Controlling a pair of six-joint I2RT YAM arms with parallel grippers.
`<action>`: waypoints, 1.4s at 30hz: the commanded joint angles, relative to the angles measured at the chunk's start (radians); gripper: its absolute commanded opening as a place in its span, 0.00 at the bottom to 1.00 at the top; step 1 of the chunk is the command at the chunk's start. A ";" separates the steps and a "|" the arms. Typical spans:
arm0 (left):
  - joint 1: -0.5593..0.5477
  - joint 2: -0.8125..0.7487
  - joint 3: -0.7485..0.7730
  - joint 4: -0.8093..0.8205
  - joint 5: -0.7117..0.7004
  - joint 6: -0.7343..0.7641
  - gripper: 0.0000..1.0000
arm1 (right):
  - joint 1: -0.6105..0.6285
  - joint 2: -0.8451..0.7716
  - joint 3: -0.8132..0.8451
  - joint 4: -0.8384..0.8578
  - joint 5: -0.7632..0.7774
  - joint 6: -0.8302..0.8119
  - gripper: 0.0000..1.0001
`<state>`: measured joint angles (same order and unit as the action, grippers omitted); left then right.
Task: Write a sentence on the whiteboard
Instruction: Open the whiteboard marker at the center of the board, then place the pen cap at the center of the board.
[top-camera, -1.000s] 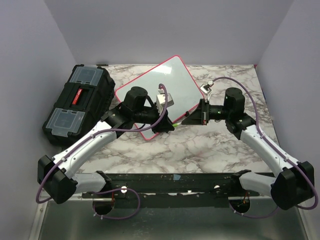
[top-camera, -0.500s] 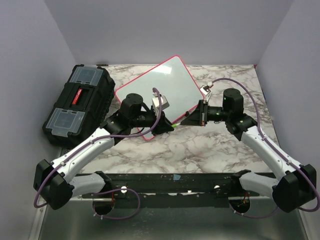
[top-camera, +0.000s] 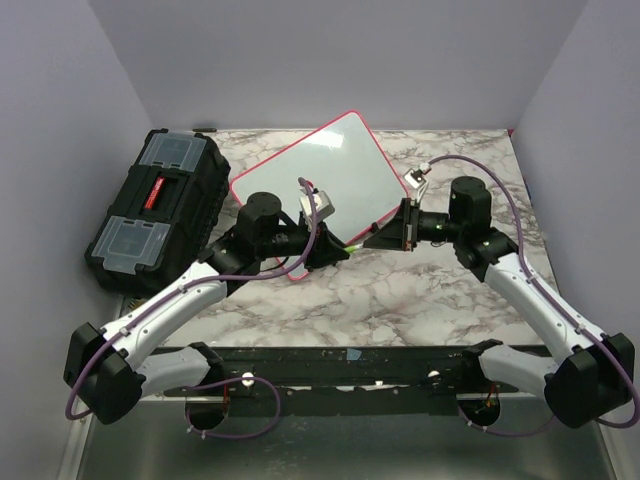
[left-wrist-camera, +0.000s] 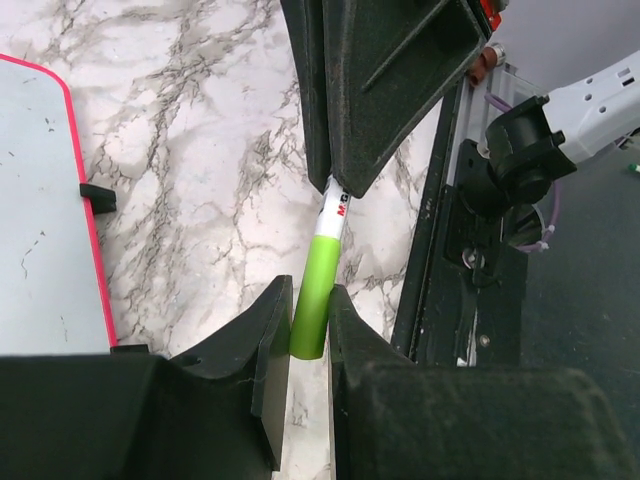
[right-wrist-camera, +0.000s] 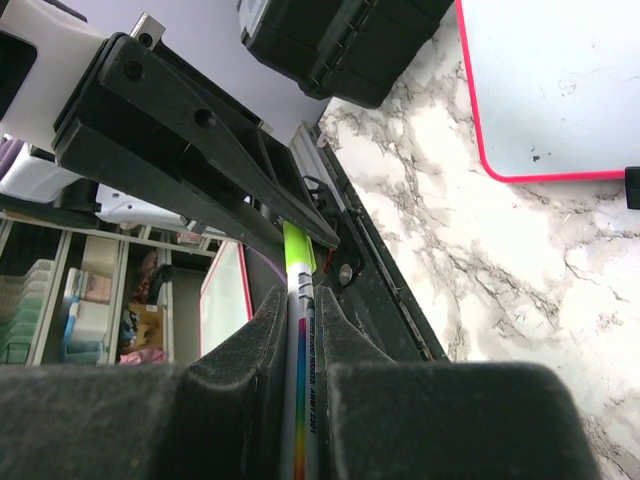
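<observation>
The whiteboard (top-camera: 320, 175) lies tilted at the back of the marble table, white with a red-pink rim. No sentence shows on it, only a few small dark specks (left-wrist-camera: 40, 220) (right-wrist-camera: 550, 80). In front of its near corner, a marker (top-camera: 355, 246) runs between my two grippers above the table. My left gripper (top-camera: 335, 250) (left-wrist-camera: 310, 300) is shut on the marker's green cap (left-wrist-camera: 318, 290). My right gripper (top-camera: 378, 238) (right-wrist-camera: 300, 300) is shut on the white barrel with the rainbow stripe (right-wrist-camera: 300, 400). The two sets of fingertips almost meet.
A black toolbox (top-camera: 155, 205) (right-wrist-camera: 340, 40) stands at the left, close to the whiteboard's left corner. A black rail (top-camera: 350, 360) (left-wrist-camera: 450, 250) runs along the table's near edge. Grey walls close in the back and both sides.
My left arm has drawn its elbow and wrist slightly toward the near side. Both grippers stay closed on the marker at the same spot.
</observation>
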<state>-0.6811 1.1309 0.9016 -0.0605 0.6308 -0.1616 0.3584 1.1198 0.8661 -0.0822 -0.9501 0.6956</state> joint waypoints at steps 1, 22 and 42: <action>0.081 -0.043 -0.047 -0.155 -0.228 -0.021 0.00 | -0.095 -0.056 0.028 -0.063 0.042 -0.038 0.01; 0.054 -0.038 -0.180 0.029 -0.250 -0.162 0.00 | -0.149 -0.121 0.118 -0.256 0.355 -0.150 0.01; -0.283 0.534 -0.028 0.413 -0.375 -0.242 0.00 | -0.149 -0.216 0.148 -0.355 0.681 -0.142 0.01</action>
<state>-0.9367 1.6051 0.8253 0.2295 0.2955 -0.3851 0.2096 0.9524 0.9646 -0.3721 -0.4332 0.5709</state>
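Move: The left hand already grips the green cap, with the marker's middle about 6 cm to its right and 1 cm ahead, level. For the right hand, which holds the marker body, the cap lies some 6 cm left and 1 cm back, level; the whiteboard's middle is roughly 26 cm ahead, 11 cm left and 22 cm below, its near clip 10 cm ahead, 7 cm left, and its far clip 20 cm ahead, 5 cm right, both similarly low. Left hand pulls the cap left-forward, then sinks some 16 cm, rightward; right hand draws the marker right-forward. ##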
